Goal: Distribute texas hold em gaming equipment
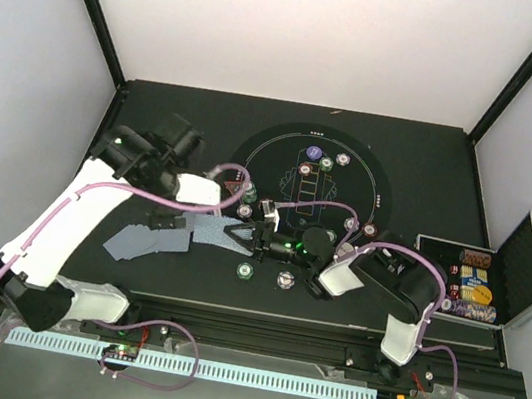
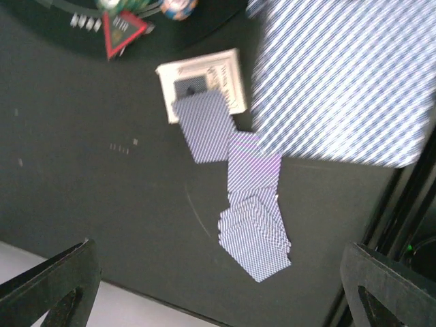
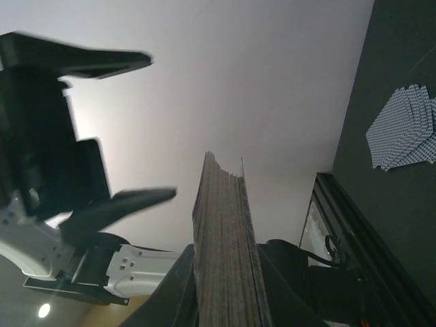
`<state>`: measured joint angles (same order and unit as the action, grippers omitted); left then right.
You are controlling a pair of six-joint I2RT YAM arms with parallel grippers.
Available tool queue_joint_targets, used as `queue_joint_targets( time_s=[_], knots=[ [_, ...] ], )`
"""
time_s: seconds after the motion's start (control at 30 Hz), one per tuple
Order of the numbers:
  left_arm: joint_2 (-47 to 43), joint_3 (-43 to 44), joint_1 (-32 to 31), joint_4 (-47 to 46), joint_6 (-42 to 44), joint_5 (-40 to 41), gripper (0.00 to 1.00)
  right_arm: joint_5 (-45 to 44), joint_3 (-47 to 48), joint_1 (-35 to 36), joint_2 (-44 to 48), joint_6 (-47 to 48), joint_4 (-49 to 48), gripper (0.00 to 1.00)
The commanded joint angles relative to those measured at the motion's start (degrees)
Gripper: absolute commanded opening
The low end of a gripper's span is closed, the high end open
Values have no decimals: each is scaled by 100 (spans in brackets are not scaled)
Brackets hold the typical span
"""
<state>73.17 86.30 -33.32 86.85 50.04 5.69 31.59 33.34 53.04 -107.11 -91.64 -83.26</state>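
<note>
My right gripper (image 1: 258, 237) is shut on a thick deck of grey-blue-backed playing cards (image 3: 225, 238), held edge-on and off the table. My left gripper (image 2: 218, 251) hangs high above the table's left side, its fingers (image 2: 65, 286) wide open with nothing between them. Below it a loose pile of cards (image 2: 253, 238) trails up to a white card (image 2: 204, 71) box. A red triangle marker (image 2: 122, 30) lies beside the round mat (image 1: 253, 152). A green chip (image 1: 245, 271) and a purple-white chip (image 1: 285, 281) sit near the front.
The open silver case (image 1: 531, 264) stands at the right edge, with chips and card boxes inside. Several chips and buttons (image 1: 324, 162) lie on the round mat. The right arm's elbow (image 1: 422, 285) rises in front of the case. White walls close off the back and the sides.
</note>
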Motion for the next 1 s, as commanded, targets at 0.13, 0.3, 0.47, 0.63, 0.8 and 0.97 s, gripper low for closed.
queue_joint_targets(
  time_s=[0.13, 0.3, 0.47, 0.63, 0.8, 0.97],
  knots=[
    [-318, -749, 1288, -1100, -1171, -793, 99, -197, -92, -83, 419, 59, -436, 1],
    [-87, -752, 1277, -1557, -3154, -1063, 98, -481, -50, -90, 542, 104, -428, 5],
    [-13, -443, 1280, -1683, -4154, -1309, 96, -730, -44, -112, 607, 109, -428, 8],
    [-13, -650, 1328, -1792, -4234, -1530, 96, -853, 17, -118, 569, 129, -423, 10],
    [165, -678, 1328, -1899, -4240, -1623, 96, -778, 218, -116, 416, 70, -421, 11],
    [255, -726, 1328, -2003, -4260, -1413, 96, -718, 304, -112, 384, 67, -427, 12]
  ],
)
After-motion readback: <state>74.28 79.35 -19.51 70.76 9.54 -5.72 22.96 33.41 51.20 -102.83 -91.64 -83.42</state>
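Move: Off to the left hand's right by about 12 cm, some 2 cm back and 6 cm lower, is the card deck, already gripped by the right hand, its middle about 4 cm to the left of that hand's pads and level with them. On the table some 23 cm below the left hand, a white card lies 8 cm right and 2 back, the fanned cards 10 left and 9 back. The green chip stack stands 10 cm straight back from the right hand, 16 below. Turning about 50 degrees counter-clockwise and tipping its fingers to slant right at the held deck, the empty left hand swings briefly right and forward, dips, then eases back left while still going forward, ending about 6 cm farther out and 2 lower, fingers wide open. The right hand keeps its pinch on the deck and raises it about 3.5 cm, carrying it as far forward and slightly right. ##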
